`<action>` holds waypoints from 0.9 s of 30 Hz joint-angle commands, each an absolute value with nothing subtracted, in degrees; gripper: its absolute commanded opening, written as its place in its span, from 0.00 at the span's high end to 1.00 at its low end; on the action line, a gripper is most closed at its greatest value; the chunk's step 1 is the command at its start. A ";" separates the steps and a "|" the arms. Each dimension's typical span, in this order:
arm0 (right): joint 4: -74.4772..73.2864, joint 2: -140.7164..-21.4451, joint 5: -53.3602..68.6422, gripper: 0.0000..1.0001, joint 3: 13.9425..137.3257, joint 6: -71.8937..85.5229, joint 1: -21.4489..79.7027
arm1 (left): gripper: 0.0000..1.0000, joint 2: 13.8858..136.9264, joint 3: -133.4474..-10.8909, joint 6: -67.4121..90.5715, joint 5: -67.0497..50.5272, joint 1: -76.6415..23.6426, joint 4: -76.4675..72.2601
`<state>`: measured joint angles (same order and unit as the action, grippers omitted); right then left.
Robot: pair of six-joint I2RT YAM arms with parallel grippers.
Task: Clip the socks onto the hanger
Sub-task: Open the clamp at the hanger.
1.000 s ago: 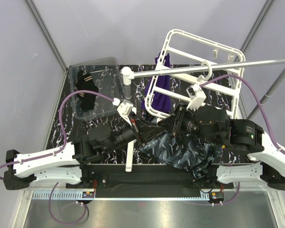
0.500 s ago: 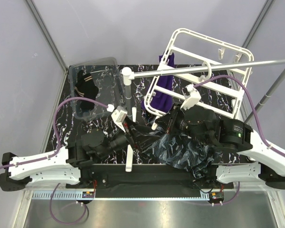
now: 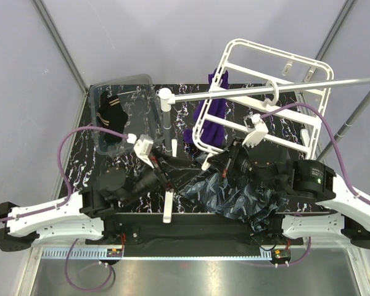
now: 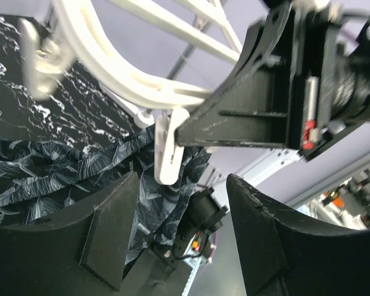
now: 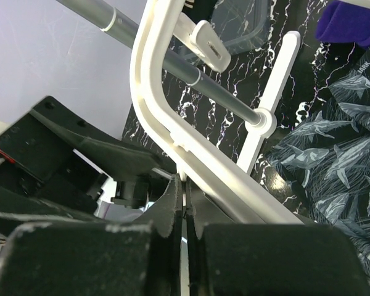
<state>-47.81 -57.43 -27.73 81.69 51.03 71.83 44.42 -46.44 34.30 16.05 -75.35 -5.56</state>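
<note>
The white hanger [image 3: 266,92] hangs by its hook from the grey rod [image 3: 277,87]. A purple sock [image 3: 211,120] dangles from its left side. On the table under the arms a dark blue shark-print sock [image 3: 234,196] lies crumpled. My right gripper [image 5: 185,197] is shut on a thin white clip [image 4: 169,148] at the frame's lower bar [image 5: 166,123]. My left gripper [image 4: 182,240] stands open just left of that clip, nothing between its pads [image 4: 111,234]. The shark-print sock [image 4: 49,179] lies below the clip.
A clear bin [image 3: 120,114] with dark socks sits at the back left. The rod rests on a grey post [image 3: 165,105] by the left arm. Both arms [image 3: 259,166] crowd the table's middle, close to each other.
My left gripper opened and drew back toward the left. My right gripper closed fully on the clip. The hanger swung a little to the right.
</note>
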 commanded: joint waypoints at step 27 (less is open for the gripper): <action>-41.22 -47.46 -24.08 1.00 77.26 52.12 71.28 | 0.57 53.70 -45.00 53.96 -4.92 -68.55 -30.85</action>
<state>-43.09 -48.31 -23.09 77.36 51.27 71.59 52.77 -44.82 51.92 -0.32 -68.79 -24.62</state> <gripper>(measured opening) 0.014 0.436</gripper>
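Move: The clamp at the hanger's near-left corner lies about 2 cm ahead, 3 cm right and 1 cm above the left hand. The right hand already pinches it at the fingertips, some 1 cm ahead and 1 cm left of its hand point, about 1 cm lower. From the left hand, the hanger's corner is roughly 4 cm ahead, 3 cm right and 2 cm up. A second clamp sits about 8 cm ahead and 1 cm left, 1 cm up. Lift the left gripper, easing about 1 cm left at first, then sweep it some 5 cm right to bring its tips around the clamp's free lever, narrowing the fingers partway without shutting them. Swing the fingers clockwise and tip them slightly up. With the right gripper, keep the clamp pinched and carry it up nearly 3 cm, and about 2 cm each right and back. ##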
